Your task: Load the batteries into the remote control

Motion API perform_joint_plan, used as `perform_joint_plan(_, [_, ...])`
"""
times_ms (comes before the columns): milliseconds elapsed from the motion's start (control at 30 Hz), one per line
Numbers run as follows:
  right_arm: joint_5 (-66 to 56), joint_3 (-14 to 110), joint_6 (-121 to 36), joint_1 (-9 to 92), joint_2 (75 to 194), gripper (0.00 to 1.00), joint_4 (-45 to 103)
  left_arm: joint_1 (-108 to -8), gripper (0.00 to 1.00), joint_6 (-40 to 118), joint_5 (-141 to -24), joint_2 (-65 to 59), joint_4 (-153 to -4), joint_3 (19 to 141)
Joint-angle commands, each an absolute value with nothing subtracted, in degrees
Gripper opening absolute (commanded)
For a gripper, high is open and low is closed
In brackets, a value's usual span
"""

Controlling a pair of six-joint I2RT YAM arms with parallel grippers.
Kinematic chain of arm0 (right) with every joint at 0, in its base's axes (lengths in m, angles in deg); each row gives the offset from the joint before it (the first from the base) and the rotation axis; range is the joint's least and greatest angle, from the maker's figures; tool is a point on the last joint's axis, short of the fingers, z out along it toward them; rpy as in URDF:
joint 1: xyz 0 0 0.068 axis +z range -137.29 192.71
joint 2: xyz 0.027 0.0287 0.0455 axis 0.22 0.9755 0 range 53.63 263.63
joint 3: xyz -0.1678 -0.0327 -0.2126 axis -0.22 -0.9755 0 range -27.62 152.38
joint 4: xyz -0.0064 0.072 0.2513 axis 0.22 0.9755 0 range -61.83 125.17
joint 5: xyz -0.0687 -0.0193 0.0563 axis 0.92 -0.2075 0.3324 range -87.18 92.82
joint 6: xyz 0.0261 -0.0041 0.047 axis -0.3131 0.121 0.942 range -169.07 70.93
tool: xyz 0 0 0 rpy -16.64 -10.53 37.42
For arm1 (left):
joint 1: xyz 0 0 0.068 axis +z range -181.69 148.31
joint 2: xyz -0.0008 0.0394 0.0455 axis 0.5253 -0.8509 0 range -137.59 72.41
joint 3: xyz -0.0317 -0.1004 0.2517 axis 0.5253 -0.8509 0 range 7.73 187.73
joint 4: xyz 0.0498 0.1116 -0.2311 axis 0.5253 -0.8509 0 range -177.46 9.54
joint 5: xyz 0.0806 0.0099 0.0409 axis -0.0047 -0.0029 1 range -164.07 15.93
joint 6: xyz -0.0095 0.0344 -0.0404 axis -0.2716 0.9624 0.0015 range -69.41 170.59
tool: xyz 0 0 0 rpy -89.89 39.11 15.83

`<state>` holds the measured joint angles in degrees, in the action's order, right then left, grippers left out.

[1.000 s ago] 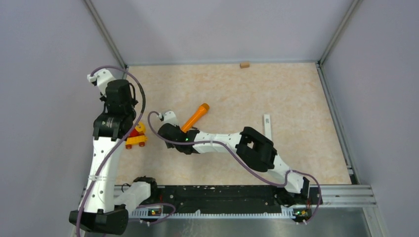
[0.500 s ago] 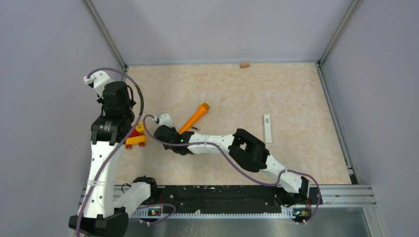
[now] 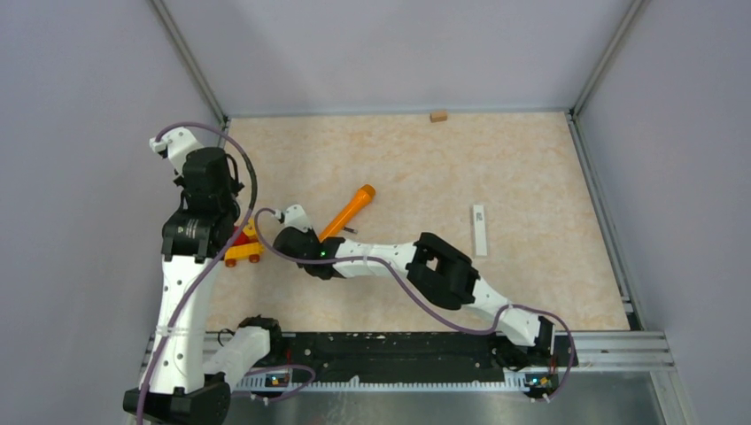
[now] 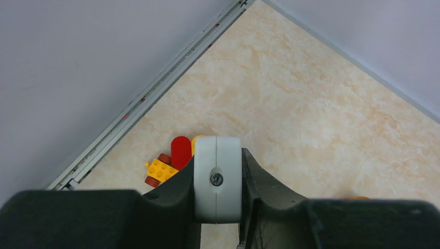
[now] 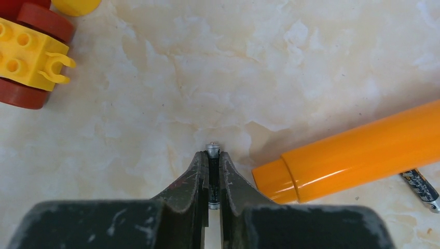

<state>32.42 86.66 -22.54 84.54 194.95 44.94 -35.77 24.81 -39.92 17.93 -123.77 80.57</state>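
Observation:
My right gripper (image 5: 213, 158) is shut on one of the batteries (image 5: 212, 149), a thin dark cylinder lying on the table; its pale tip pokes out past the fingertips. Another battery (image 5: 423, 188) lies at the right edge, beside the orange tube (image 5: 358, 153). In the top view the right wrist (image 3: 301, 243) hovers low at the tube's near end (image 3: 347, 212), hiding its fingers. My left gripper (image 4: 218, 155) is shut on a white rounded body with a screw (image 4: 218, 179), apparently the remote control seen end-on, held above the table's left side.
A yellow and red brick toy (image 3: 243, 248) sits between the two wrists, close to the left wall rail (image 4: 155, 88). A narrow white strip (image 3: 479, 230) lies to the right. A small tan block (image 3: 437, 115) rests at the back edge.
The right jaws have closed onto the battery, and the right wrist has slid a little left. The left arm has shifted slightly left, still holding the white body.

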Motion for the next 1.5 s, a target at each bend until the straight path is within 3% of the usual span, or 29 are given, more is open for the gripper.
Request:
perform_joint_plan(0, [33.5,83.6,-23.3,85.7,191.5,0.00,41.1,-35.3,0.00,24.9,-39.9,19.5,-121.1,80.7])
perform_joint_plan(433, [27.3,67.1,-16.5,84.1,168.9,0.00,28.8,-35.3,0.00,24.6,-41.6,21.9,-119.8,80.4])
perform_joint_plan(600, [28.0,59.0,-14.6,81.9,160.6,0.00,28.5,-35.3,0.00,25.2,-47.2,22.6,-118.5,79.4])
perform_joint_plan(767, [29.6,48.7,-13.8,79.1,152.9,0.00,29.6,-35.3,0.00,28.1,-63.2,21.7,-116.2,77.1])
perform_joint_plan(1067, [38.2,28.7,-7.6,73.0,140.6,0.00,42.5,-36.6,0.00,24.1,-108.8,18.9,-98.0,64.5])
perform_joint_plan(1467, [35.3,12.3,-3.5,64.7,131.7,0.00,47.1,-50.7,0.00,27.0,-112.3,14.4,-93.2,59.4])
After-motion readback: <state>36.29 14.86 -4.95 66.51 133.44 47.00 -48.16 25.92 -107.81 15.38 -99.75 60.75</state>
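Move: The right hand already pinches a battery just off the table; the remote it is meant for sits in the left gripper, roughly 11 cm to its left, 2 cm ahead and 30 cm above. Counted from the right hand, the orange flashlight's middle is about 10 cm ahead and 10 cm right, the loose battery 6 cm ahead and 11 cm right. The small white cover, hidden under the forearm, is 27 cm right and 1 cm back. From the left hand, the pinched battery lies some 11 cm right, 2 cm back and 30 cm below. Keep the battery pinched and lift the right gripper about 18 cm off the table, carrying it in an arc some 35 cm to the right and down again, past the white cover, turning clockwise about 30 degrees. Once it is on its way, swing the left gripper, still gripping the remote, about 26 cm right and some 7 cm down, over the flashlight, turning it roughly 75 degrees clockwise. ##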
